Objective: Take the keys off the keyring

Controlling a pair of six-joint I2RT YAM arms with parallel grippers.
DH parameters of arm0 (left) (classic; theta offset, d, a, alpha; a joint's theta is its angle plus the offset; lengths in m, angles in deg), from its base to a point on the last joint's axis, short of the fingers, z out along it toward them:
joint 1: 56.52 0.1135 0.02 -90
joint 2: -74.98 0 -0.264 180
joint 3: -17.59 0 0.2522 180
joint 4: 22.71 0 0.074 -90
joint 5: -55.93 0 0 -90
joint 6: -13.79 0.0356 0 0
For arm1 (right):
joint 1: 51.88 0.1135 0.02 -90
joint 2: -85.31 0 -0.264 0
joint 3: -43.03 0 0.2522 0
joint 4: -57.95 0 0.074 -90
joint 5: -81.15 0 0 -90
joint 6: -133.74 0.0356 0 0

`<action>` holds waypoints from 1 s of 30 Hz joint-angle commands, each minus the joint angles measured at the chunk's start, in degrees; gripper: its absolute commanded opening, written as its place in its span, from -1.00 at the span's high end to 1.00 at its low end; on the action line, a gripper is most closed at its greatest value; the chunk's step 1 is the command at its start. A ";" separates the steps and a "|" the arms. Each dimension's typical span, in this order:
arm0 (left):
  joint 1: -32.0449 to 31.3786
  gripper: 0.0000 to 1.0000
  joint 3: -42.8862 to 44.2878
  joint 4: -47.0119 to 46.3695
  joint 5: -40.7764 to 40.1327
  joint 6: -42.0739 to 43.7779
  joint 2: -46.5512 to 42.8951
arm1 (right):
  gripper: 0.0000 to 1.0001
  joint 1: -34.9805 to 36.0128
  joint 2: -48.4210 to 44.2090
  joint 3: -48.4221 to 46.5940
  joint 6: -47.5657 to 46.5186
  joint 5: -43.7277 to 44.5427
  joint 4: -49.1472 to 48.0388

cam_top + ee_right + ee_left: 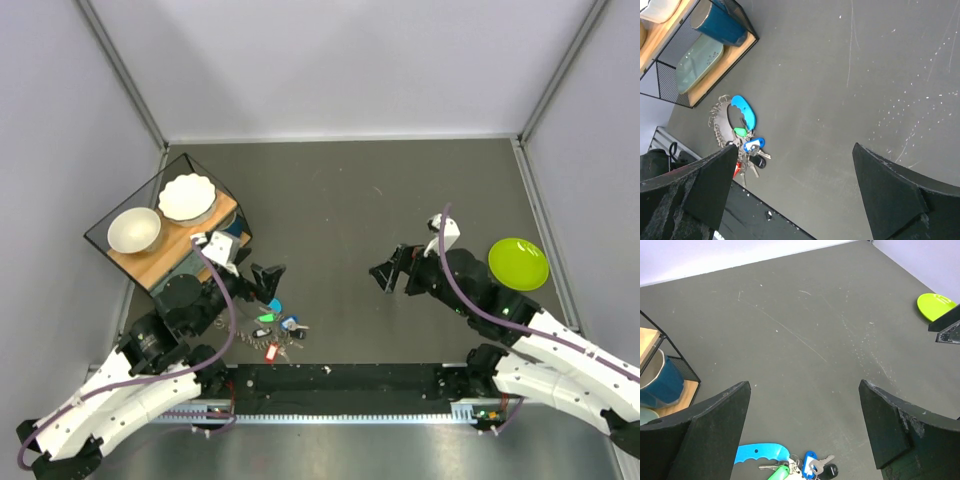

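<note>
The keys lie in a bunch on the dark table near the front edge, with green, blue, red and black heads and a cyan curved tag. In the left wrist view the bunch is at the bottom edge, below and behind my open, empty left gripper. The keyring is a thin loop among the heads, hard to make out. My left gripper hovers just behind the bunch. My right gripper is open and empty, well to the right. Its view shows the keys beside its left finger, with a small chain.
A wire rack with a bowl and a scalloped plate stands at the left, a blue cup on its lower shelf. A lime-green plate lies at the right. A black strip runs along the front edge.
</note>
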 commanded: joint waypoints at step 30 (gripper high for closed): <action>0.02 -0.11 -0.58 45.54 -21.18 -85.97 26.70 | -0.98 0.54 -12.59 6.29 -2.49 -2.56 0.22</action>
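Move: The keyring's bunch of keys lies on the table about 25 cm below the left hand, some 6 cm back and 4 cm to its left. The blue handle is about 2 cm ahead of the hand and 6 cm left; the red tag is roughly 10 cm back and 6 cm left, near the table's front edge. From the right hand the bunch is around 27 cm left, 3 cm back and 19 cm below. Bring the left gripper down about 16 cm and some 8 cm to the left, over the keyring, sinking steeply once it has begun to swing left. Pitch the fingers well down and turn them counter-clockwise by about 55 degrees, narrowing them to a bit over half open; touch nothing yet. Ease the open right hand about 3 cm back and to the right, after a slight lift and dip. ##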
